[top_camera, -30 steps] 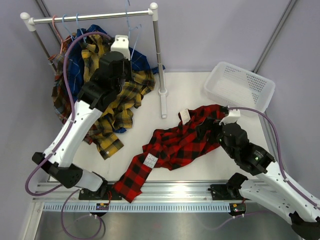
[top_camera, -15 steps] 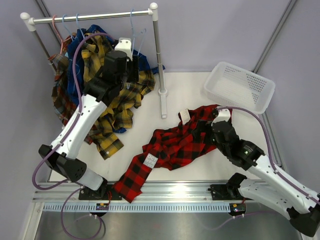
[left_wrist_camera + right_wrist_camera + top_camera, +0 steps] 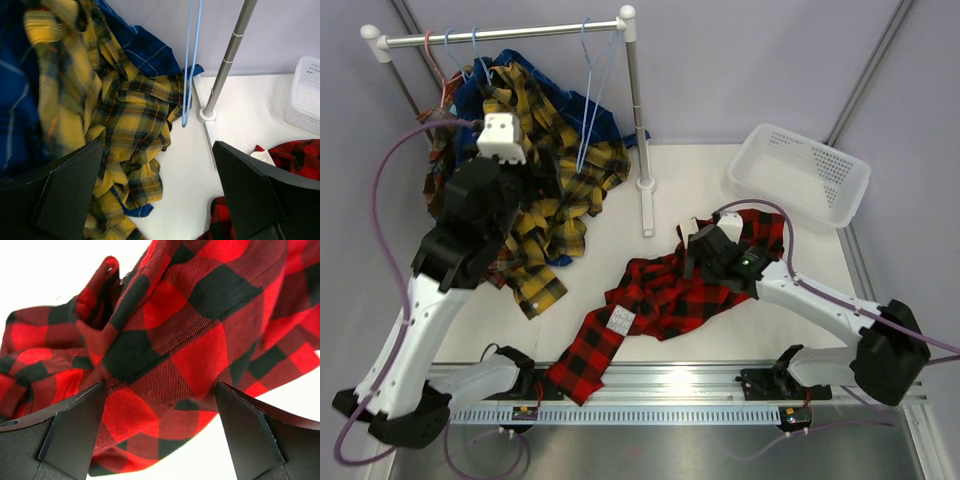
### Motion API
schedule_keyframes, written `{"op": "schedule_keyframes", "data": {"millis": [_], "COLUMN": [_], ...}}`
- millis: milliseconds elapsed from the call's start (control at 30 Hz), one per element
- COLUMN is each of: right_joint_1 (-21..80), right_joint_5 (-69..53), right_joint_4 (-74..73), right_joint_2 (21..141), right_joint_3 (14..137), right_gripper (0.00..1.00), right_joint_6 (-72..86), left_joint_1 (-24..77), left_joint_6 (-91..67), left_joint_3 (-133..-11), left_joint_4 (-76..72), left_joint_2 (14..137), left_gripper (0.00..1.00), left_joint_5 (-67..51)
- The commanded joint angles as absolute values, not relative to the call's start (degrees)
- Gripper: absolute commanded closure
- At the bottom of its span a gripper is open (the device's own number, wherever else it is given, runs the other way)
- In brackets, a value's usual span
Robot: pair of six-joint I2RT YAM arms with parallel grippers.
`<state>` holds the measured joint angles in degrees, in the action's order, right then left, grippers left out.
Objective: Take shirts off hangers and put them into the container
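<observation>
The red-and-black shirt [image 3: 660, 295] lies crumpled on the table. My right gripper [image 3: 705, 250] stands open over it, and a fold of the shirt [image 3: 165, 365] lies between its fingers [image 3: 160, 435]. The yellow-and-black shirt [image 3: 555, 215] sags from the rail onto the table, over the blue shirt [image 3: 590, 115] and beside the brown-red plaid one [image 3: 438, 205]. A bare light blue hanger [image 3: 586, 100] hangs free on the rail. My left gripper [image 3: 505, 150] is open and empty, back from that hanger [image 3: 187, 75]. The white container [image 3: 800, 175] stands at the far right.
The white-capped rail [image 3: 500, 35] crosses the back on an upright post [image 3: 636, 110] whose base [image 3: 645, 185] stands mid-table. More hangers [image 3: 455, 45], one of them pink, hook on its left end. The metal frame [image 3: 650, 385] runs along the near edge.
My left gripper opened, let go of the light blue hanger and drew back to the left. My right arm swung left across the red-and-black shirt, its jaws still open.
</observation>
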<state>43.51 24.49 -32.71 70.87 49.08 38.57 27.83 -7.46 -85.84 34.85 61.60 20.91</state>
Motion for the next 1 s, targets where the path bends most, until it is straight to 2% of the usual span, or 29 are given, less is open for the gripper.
{"op": "schedule_keyframes", "data": {"millis": [0, 133, 267, 333, 367, 400, 467, 500, 600, 633, 733, 867, 967], "right_joint_1": [42.1, 39.2, 38.1, 38.1, 38.1, 38.1, 38.0, 38.0, 37.9, 37.9, 37.9, 36.8, 32.4], "right_joint_5": [27.1, 23.7, 22.8, 22.9, 22.8, 22.2, 21.6, 21.3, 21.0, 20.7, 21.3, 26.0, 27.1], "right_joint_4": [-30.7, -27.7, -24.7, -24.3, -23.8, -23.6, -21.8, -21.4, -19.6, -19.2, -19.8, -25.7, -30.5], "right_joint_2": [77.1, 85.3, 91.9, 93.7, 95.1, 95.7, 96.9, 97.3, 97.5, 96.6, 90.7, 81.6, 77.7], "right_joint_3": [52.8, 53.1, 51.9, 51.9, 51.9, 51.8, 51.6, 51.5, 51.8, 51.9, 54.0, 63.0, 77.7], "right_gripper": [0.0, 0.01, 0.01, 0.06, 0.11, 0.26, 0.42, 0.59, 0.84, 1.0, 1.0, 1.0, 1.0], "right_joint_6": [45.3, 48.9, 51.9, 52.0, 52.0, 52.1, 51.9, 51.7, 50.2, 49.7, 44.5, 36.5, 30.8], "left_joint_1": [27.5, 27.5, 27.4, 27.4, 27.3, 27.3, 27.3, 27.3, 27.2, 27.2, 27.2, 27.1, 27.1], "left_joint_6": [-6.9, -6.2, -6.3, -5.9, -5.6, -5.5, -5.4, -5.3, -4.8, -4.6, -4.4, -4.5, -4.5], "left_joint_3": [-80.4, -67.8, -61.2, -60.3, -59.9, -59.7, -59.1, -58.7, -57.0, -56.6, -55.8, -55.7, -55.6], "left_joint_4": [30.9, 24.2, 18.7, 18.5, 18.5, 18.5, 18.2, 17.9, 16.5, 16.3, 15.2, 15.1, 15.2], "left_joint_2": [55.7, 48.6, 44.2, 43.3, 43.2, 42.9, 42.0, 41.7, 40.0, 39.7, 38.8, 38.6, 38.8], "left_gripper": [0.01, 0.01, 0.01, 0.01, 0.01, 0.01, 0.01, 0.01, 0.01, 0.01, 0.01, 0.01, 0.01], "left_joint_5": [24.8, 26.7, 25.9, 26.4, 27.1, 27.3, 27.9, 28.0, 29.2, 29.8, 30.7, 30.8, 30.8]}}
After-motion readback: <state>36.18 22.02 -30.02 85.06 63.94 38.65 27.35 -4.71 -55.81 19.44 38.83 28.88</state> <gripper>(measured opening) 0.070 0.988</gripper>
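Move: Under the right hand spreads the red shirt, the middle of its heap some 3 cm ahead, 1 cm left and 10 cm below; the container sits about 22 cm ahead and 22 cm right, the rack post's foot roughly 18 cm ahead and 10 cm left. From the left hand the yellow shirt's middle is about 12 cm ahead, 7 cm left and 12 cm down, with the blue shirt 8 cm farther left; the empty hangers hang 11 cm ahead, 7 cm right, 6 cm lower. Sinking about 10 cm and slightly forward, fingers tipping steeper and turning clockwise, the right hand shuts on a fold of the red shirt at the table, then pulls it up fast, some 12 cm, drifting forward. The left, open and empty, draws down, left and back from the empty hangers, dipping about 8 cm before rising a little, and levels off as it turns leftward. ##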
